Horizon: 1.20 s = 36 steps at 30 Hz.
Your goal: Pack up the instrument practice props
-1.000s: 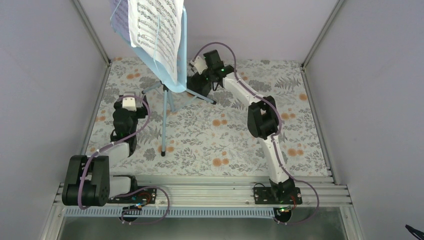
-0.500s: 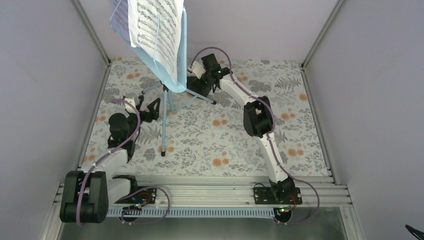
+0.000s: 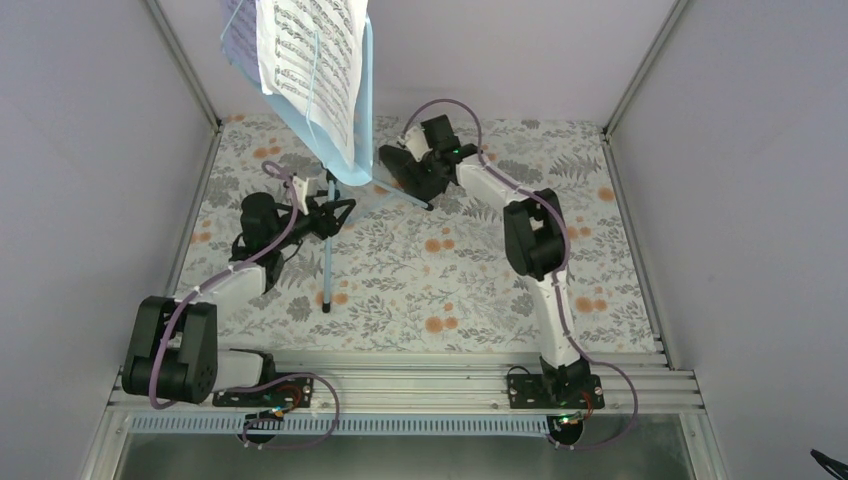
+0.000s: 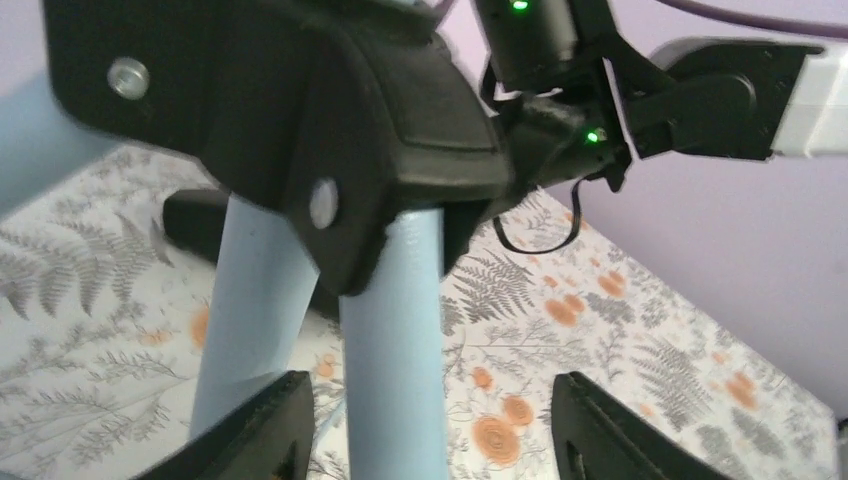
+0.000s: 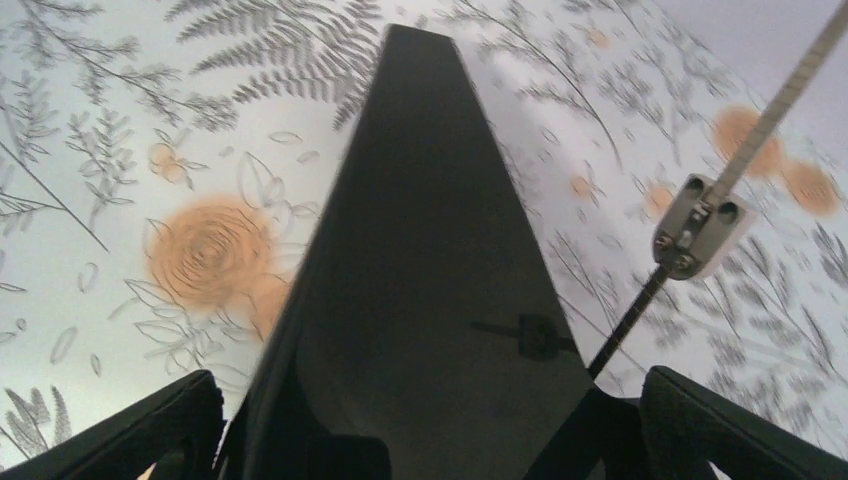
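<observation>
The light blue music stand [image 3: 366, 95] stands at the back left on thin tripod legs, with a white sheet-music page [image 3: 310, 60] and a lavender page [image 3: 238, 35] on its desk. My left gripper [image 3: 335, 213] is open around the stand's blue pole [image 4: 395, 350], just below the black leg hub [image 4: 300, 130]. Its fingers [image 4: 262, 430] stand either side of the pole with gaps. My right gripper [image 3: 397, 166] is open astride the black pyramid metronome [image 5: 420, 250]. Daylight shows between that gripper's left finger [image 5: 150, 430] and the metronome's side.
A floral cloth [image 3: 450, 270] covers the table, closed in by lavender walls on three sides. The metronome's thin pendulum rod [image 5: 700, 225] with its grey weight sticks out on the right of the metronome. An aluminium rail [image 3: 400, 385] carries both arm bases in front.
My left arm has swung right from the table's left side and brought its jaws around the stand's pole, narrowing somewhat. The right gripper has turned and settled over the metronome.
</observation>
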Motion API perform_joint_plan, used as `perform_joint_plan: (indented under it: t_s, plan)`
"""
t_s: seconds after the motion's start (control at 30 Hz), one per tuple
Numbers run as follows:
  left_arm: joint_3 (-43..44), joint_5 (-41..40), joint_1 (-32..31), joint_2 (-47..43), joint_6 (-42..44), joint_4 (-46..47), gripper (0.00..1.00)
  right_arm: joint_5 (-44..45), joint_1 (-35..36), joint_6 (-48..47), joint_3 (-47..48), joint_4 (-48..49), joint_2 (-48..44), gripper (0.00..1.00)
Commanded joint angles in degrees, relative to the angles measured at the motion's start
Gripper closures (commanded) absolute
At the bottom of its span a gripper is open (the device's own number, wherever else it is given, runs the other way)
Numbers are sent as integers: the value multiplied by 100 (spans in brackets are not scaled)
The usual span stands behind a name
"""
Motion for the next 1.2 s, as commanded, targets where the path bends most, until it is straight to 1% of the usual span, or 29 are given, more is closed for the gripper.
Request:
perform_joint_plan:
  t_s: [0.0, 0.07, 0.13, 0.2, 0.27, 0.37, 0.5, 0.67, 0.83, 1.0, 1.1, 1.13, 1.17]
  plan:
    - [239, -170, -86, 45, 497, -597, 49, 293, -242, 564, -877, -197, -393, 3]
    - [206, -360, -97, -12, 566, -710, 61, 403, -272, 707, -1230, -118, -612, 3]
    - [133, -640, -96, -129, 588, -785, 70, 536, -291, 879, -1603, 0, -854, 3]
    - [73, -973, -91, -247, 608, -870, 78, 643, -309, 1071, -1980, 121, -1159, 3]
    - [68, -1300, -73, -337, 626, -1021, 89, 759, -318, 1238, -2445, 250, -1465, 3]
    - [144, -1553, 4, -397, 671, -1197, 97, 897, -327, 1472, -2991, 379, -1939, 3]
    - [225, -1821, 260, -431, 589, -1254, 98, 1019, -330, 1962, -3642, 454, -2429, 3]
    - [327, -1787, 717, -345, 547, -1037, 98, 675, -254, 2425, -4622, 705, -3056, 5]
    - [529, -1706, 1006, 26, 505, -739, 98, 512, -99, 2691, -5412, 711, -3638, 7]
    - [680, -1703, 1171, 520, 472, -383, 98, 171, 11, 3011, -6003, 605, -4595, 7]
    - [704, -1671, 1203, 649, 443, -282, 98, -130, 25, 3136, -6214, 517, -5163, 6]
    - [680, -1671, 1216, 640, 409, -262, 96, -155, 31, 3145, -6219, 471, -5310, 6]
    - [656, -1683, 1221, 602, 381, -254, 89, -156, 25, 3150, -6198, 403, -5454, 5]
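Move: The left hand's half-open fingers already straddle the upper part of the music stand's front leg, about 1 cm ahead of the hand point; the hub is some 6 cm ahead and 7 cm up, and the leg's foot about 16 cm back, 2 cm left and 20 cm down. From the right hand, the black case's middle is roughly 4 cm left, 1 cm ahead and 5 cm below, and the foot of the stand's right leg about 8 cm straight back and 8 cm below. The left hand sinks a little as its fingers close and pinch the stand's front leg, then carries the leg about 10 cm left and some 6 cm forward, turning roughly 20 degrees counter-clockwise. The right hand, fingers still wide open astride the case's broad end, drags the case away from the stand, first right and then mostly back, about 20 cm back and 12 cm right in all, turning some 25 degrees clockwise. ##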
